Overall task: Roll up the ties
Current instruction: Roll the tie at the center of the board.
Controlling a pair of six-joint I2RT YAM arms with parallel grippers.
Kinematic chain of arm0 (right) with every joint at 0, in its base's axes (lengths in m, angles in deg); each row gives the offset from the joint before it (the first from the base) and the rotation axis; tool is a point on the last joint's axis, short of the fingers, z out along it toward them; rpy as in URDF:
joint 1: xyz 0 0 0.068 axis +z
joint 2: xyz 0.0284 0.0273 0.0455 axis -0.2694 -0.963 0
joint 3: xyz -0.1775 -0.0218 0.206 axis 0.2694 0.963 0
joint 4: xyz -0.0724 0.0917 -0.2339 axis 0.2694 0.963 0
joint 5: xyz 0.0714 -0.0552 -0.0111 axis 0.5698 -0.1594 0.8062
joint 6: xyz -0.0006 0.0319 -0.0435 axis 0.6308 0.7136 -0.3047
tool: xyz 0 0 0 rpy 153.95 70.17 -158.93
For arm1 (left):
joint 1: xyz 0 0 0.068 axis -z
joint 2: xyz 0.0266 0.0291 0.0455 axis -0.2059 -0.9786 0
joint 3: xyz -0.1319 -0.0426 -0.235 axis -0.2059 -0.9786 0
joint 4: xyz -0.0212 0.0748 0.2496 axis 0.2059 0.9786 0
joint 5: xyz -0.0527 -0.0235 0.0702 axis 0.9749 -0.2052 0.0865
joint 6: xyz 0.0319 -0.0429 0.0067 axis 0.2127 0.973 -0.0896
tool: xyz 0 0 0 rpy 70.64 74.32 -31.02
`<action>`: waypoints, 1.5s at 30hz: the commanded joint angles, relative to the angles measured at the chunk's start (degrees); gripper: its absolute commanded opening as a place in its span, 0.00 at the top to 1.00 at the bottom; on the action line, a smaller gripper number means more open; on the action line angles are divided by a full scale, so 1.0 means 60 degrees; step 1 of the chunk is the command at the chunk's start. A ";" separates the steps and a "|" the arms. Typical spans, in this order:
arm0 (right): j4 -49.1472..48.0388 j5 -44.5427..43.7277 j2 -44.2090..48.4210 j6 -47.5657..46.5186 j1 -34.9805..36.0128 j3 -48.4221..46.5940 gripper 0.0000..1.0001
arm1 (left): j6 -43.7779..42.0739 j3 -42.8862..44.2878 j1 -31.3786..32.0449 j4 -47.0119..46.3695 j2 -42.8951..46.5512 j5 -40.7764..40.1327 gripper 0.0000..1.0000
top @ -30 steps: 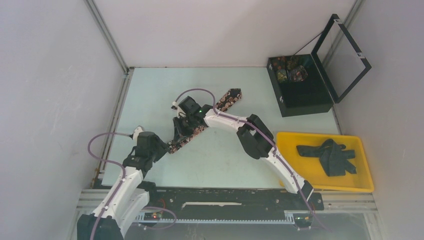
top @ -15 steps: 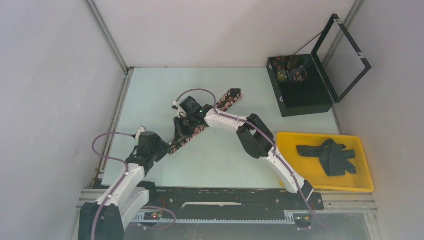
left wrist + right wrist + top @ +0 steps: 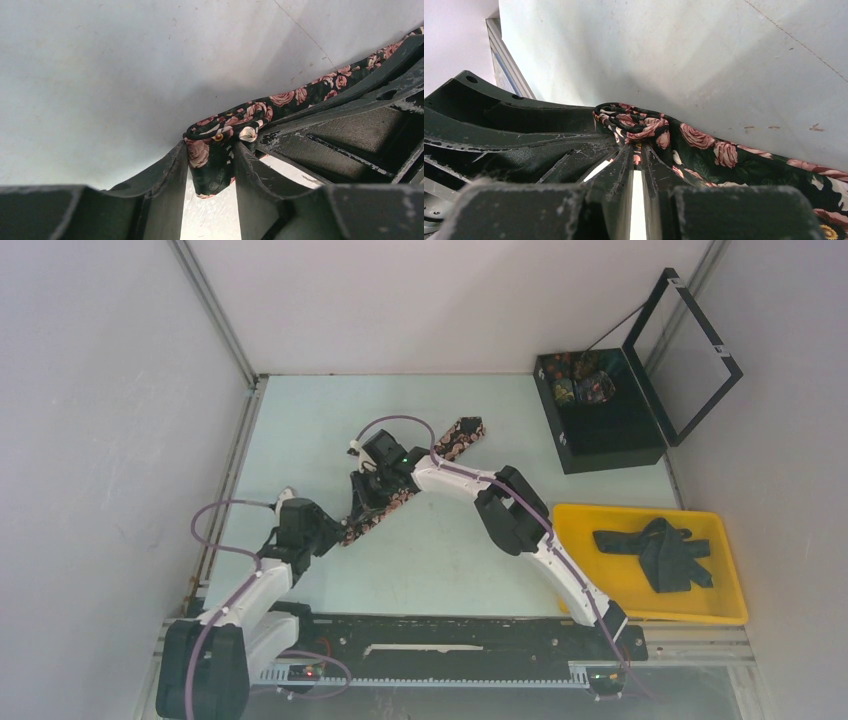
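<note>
A black tie (image 3: 458, 440) with pink roses lies slanted across the table's middle. My left gripper (image 3: 328, 536) is at its near, lower-left end. In the left wrist view the folded end of the tie (image 3: 212, 170) sits between the fingers (image 3: 172, 172), touching both, and the left gripper (image 3: 210, 150) is still closing on it. My right gripper (image 3: 372, 498) is farther up the same tie. In the right wrist view the right gripper (image 3: 636, 147) has its jaws nearly together, pinching bunched tie fabric (image 3: 644, 125) at the tips. Dark plain ties (image 3: 660, 552) lie in a heap.
The dark ties rest in a yellow tray (image 3: 650, 615) at the right front. A black box (image 3: 610, 435) with its lid raised stands at the back right, with multicoloured rolls (image 3: 580, 382) inside. Purple cables (image 3: 215, 525) loop beside the left arm.
The left gripper's jaws have narrowed onto the tie's end, and the left arm has shifted slightly forward. The right arm and the tie have hardly moved.
</note>
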 commanded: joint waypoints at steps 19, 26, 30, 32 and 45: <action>0.0575 -0.0304 0.0447 -0.0278 -0.0073 -0.0478 0.81 | 0.0219 0.0144 -0.0034 0.1450 0.0933 0.0000 1.00; 0.0577 -0.0386 0.0324 -0.0210 0.0120 -0.0441 0.81 | 0.0340 0.0317 -0.0040 0.2183 0.1516 -0.0053 1.00; 0.0567 -0.0432 0.0292 -0.0190 0.0206 -0.0412 0.81 | 0.0342 0.0474 -0.0033 0.2514 0.1775 -0.0134 1.00; 0.0554 -0.0446 0.0299 -0.0162 0.0284 -0.0396 0.81 | 0.0340 0.0550 -0.0042 0.2616 0.1810 -0.0121 1.00; 0.0459 -0.0561 0.0312 -0.0115 0.0718 -0.0049 0.82 | 0.0268 0.1247 -0.0046 0.3150 0.1839 -0.0106 1.00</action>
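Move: The roll at the near-left end of the tie sits between the left hand's open fingers, its middle about 1 cm ahead, 1 cm right and 1 cm below. From the right hand, whose fingers still straddle it, the roll's middle is about 1 cm back, 2 cm left and 1 cm lower. The tie's flat far end lies some 23 cm ahead and 28 cm right of the left hand, roughly 19 cm ahead and 24 cm right of the right one. The left hand eases forward barely 1 cm while its fingers shut on the near side of the roll and pinch the cloth, then it draws back towards the base by about 4 cm, keeping its pinch and rising some 2 cm. The right hand stays at the roll with its nearly shut fingers slackening only slightly, and late on follows back about 2.5 cm and a little left, hardly turning. ##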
